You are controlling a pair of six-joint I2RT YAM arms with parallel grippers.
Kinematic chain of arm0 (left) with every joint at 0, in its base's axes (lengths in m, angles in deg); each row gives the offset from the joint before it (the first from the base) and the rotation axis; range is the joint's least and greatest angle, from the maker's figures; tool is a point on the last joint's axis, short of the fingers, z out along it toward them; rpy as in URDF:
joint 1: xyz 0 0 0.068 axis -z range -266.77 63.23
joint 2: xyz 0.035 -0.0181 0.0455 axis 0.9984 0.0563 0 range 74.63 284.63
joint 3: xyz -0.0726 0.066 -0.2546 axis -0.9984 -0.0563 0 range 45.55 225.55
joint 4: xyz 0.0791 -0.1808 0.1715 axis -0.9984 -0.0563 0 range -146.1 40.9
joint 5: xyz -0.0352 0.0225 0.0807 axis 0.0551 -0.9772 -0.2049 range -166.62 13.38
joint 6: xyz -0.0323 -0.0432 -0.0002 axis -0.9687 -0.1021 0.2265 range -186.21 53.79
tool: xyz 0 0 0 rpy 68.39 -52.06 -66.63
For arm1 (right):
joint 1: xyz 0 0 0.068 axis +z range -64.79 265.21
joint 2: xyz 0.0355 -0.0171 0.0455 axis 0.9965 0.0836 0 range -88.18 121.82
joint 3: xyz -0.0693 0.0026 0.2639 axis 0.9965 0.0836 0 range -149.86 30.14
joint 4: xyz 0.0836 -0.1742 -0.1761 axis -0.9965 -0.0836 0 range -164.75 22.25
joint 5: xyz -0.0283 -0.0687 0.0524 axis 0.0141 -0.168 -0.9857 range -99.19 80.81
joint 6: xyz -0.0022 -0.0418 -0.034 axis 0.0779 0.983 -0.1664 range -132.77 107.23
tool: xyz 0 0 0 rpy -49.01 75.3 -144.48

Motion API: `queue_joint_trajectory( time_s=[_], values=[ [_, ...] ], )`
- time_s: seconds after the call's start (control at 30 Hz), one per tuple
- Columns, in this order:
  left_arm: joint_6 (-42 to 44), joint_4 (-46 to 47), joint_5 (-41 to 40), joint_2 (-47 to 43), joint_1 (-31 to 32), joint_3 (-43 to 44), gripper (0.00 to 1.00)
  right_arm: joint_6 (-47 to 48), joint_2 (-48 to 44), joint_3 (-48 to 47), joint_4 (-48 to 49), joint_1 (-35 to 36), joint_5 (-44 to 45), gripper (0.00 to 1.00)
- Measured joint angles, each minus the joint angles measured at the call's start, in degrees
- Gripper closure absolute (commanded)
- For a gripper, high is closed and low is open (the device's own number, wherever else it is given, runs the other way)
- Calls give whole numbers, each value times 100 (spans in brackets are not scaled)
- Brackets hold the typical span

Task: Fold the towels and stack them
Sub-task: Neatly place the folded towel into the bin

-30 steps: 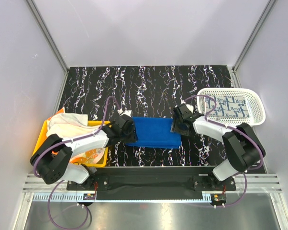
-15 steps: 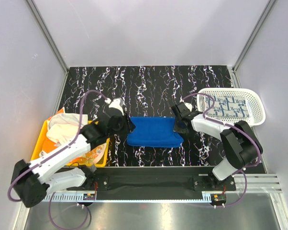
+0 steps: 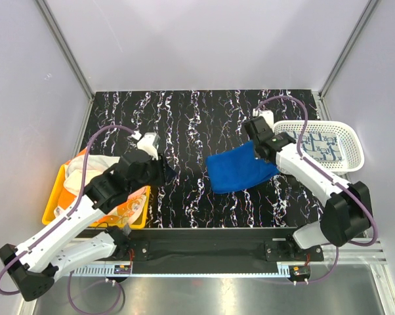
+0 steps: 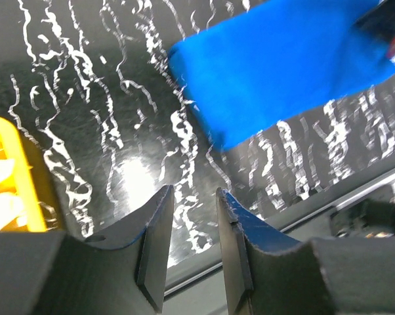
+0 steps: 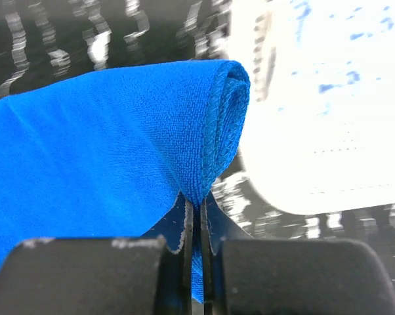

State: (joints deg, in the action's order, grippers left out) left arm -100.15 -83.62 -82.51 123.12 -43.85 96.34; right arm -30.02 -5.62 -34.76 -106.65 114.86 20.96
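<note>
The royal blue towel (image 3: 240,172) is folded, and its right end is lifted off the black marbled table. My right gripper (image 3: 262,152) is shut on that folded edge; the right wrist view shows the hem (image 5: 217,125) pinched at my right gripper (image 5: 196,216). My left gripper (image 3: 166,172) hangs open and empty left of the towel, apart from it. In the left wrist view the blue towel (image 4: 283,72) lies beyond my left gripper (image 4: 192,223). A white towel with blue pattern (image 3: 317,146) lies in the basket. Off-white (image 3: 89,167) and orange-patterned (image 3: 128,211) towels sit in the bin.
The yellow bin (image 3: 53,203) stands at the table's left edge, under my left arm. The white perforated basket (image 3: 352,141) stands at the right edge, just beyond my right gripper. Grey walls enclose the table on three sides.
My right gripper has shut on the blue towel's right edge and pulled it up and to the right. My left gripper has drawn back to the left, away from the towel.
</note>
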Motion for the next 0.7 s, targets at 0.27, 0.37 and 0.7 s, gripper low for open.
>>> queue_joint_trajectory(
  time_s=[0.27, 0.37, 0.7],
  values=[
    [527, -345, 146, -35, 0, -4, 64, 1419, 90, -378, 125, -1377, 341, 100],
    [680, -378, 181, -229, 0, -52, 63, 1816, 92, -389, 352, -1825, 321, 100],
    [953, -616, 212, -1032, 0, -289, 62, 2577, 345, -385, 953, -2745, 190, 100]
  ],
)
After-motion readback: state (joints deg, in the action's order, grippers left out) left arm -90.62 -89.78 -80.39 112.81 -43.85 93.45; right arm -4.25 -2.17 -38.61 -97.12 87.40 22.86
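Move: The folded blue towel already hangs from the right fingers by its right edge, its middle about 10 cm to the hand's left and 4 cm back. The white bin's middle lies some 25 cm to the right, 7 cm farther out and 10 cm lower. The printed towel inside it is about 22 cm right, 7 cm ahead and 11 cm below. From the left hand, the bin is roughly 59 cm right, 17 cm ahead and 18 cm down. The blue towel, kept pinched at its right edge, is swept by the right hand about 18 cm right and some 5 cm forward, over the white bin's left rim and above the printed towel, rising slightly early on. The wrist rolls its left side down about 15 degrees and swings a little clockwise. The empty left hand eases back and left about 4 cm, towards the yellow bin. ##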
